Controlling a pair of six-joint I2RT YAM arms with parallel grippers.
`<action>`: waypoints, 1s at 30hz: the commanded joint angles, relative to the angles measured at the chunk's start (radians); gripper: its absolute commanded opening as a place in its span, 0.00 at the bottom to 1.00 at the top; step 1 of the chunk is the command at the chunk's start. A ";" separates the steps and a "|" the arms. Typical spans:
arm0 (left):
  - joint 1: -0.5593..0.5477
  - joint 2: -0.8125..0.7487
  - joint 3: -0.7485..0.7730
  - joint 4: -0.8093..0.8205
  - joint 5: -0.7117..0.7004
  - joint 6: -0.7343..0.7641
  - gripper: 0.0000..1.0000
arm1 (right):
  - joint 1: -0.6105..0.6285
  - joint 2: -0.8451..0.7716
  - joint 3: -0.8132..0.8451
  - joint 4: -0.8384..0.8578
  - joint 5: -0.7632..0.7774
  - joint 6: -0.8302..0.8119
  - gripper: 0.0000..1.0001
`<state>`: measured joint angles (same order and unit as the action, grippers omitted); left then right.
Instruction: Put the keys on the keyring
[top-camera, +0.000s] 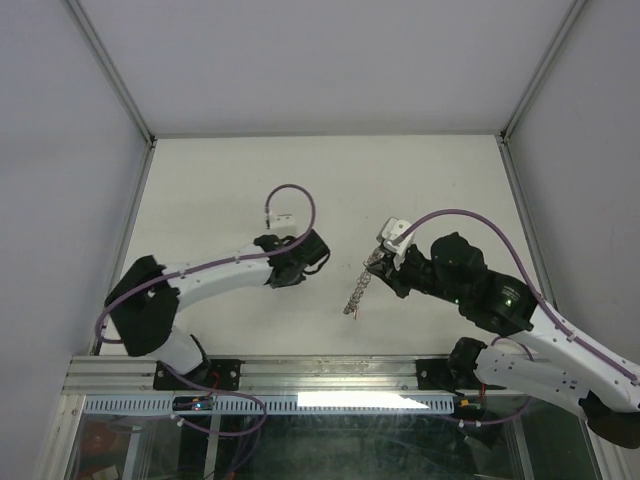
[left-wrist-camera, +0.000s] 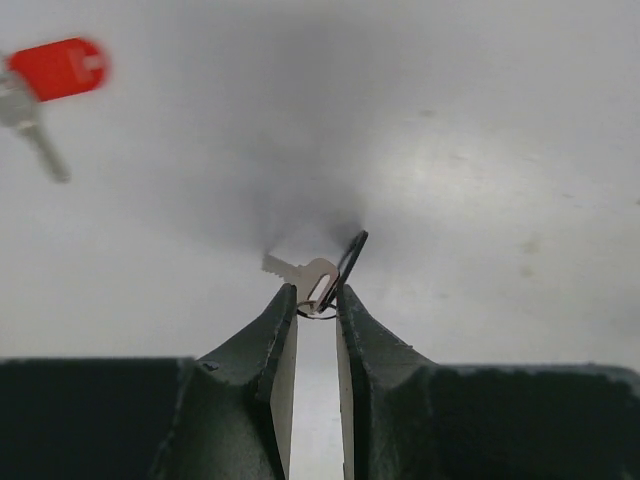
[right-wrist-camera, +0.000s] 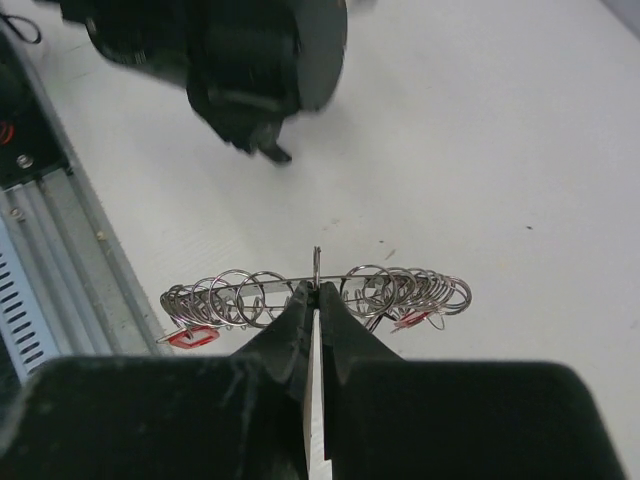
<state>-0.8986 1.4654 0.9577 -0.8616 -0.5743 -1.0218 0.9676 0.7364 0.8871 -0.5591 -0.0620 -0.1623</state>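
Observation:
My left gripper (left-wrist-camera: 317, 292) is shut on a small silver key (left-wrist-camera: 300, 270) with a black head (left-wrist-camera: 352, 256) and a thin little ring, held just above the white table. A red-headed key (left-wrist-camera: 55, 72) shows at the far left of the left wrist view. My right gripper (right-wrist-camera: 316, 288) is shut on the rim of the keyring (right-wrist-camera: 300, 290), a flat metal ring seen edge-on and fringed with many small split rings. Two red key heads (right-wrist-camera: 192, 337) hang from it. In the top view the keyring (top-camera: 357, 290) hangs from the right gripper (top-camera: 383, 263), a short way right of the left gripper (top-camera: 298, 265).
The white table (top-camera: 330, 180) is walled by grey panels on three sides. An aluminium rail (top-camera: 330, 372) runs along the near edge and also shows at the left of the right wrist view (right-wrist-camera: 60, 220). The left arm's black wrist (right-wrist-camera: 250, 70) sits just beyond the keyring.

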 joint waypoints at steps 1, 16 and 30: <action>-0.111 0.229 0.211 0.104 0.017 0.098 0.14 | 0.003 -0.075 0.078 0.066 0.192 0.014 0.00; -0.183 0.482 0.458 0.309 0.195 0.286 0.47 | 0.004 -0.192 0.142 -0.089 0.401 0.067 0.00; -0.181 0.142 0.194 0.459 0.081 0.537 0.68 | 0.003 -0.147 0.138 -0.189 0.191 -0.005 0.00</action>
<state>-1.0828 1.7832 1.2304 -0.5159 -0.4397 -0.6212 0.9676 0.5831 1.0004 -0.8001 0.2337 -0.1295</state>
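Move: The black-tag key is already pinched in the left fingers; its set-down spot on the bare table lies about 18 cm to their right, 2 cm ahead and 5 cm below. The red-tag key lies some 11 cm left of that hand and 7 cm ahead, 6 cm below, while the keyring hangs about 21 cm to its right, 7 cm back and 15 cm above. From the right hand, the spot is roughly 6 cm left, 7 cm ahead and 23 cm below. The black-tag key is swept by the left hand about 18 cm to the right and down some 4 cm to the table, where the fingers open wide, let go and rise almost as far, turning clockwise about 30 degrees overall. The keyring stays pinched in the right hand, which swings right and up out of the way, then sinks partway. ##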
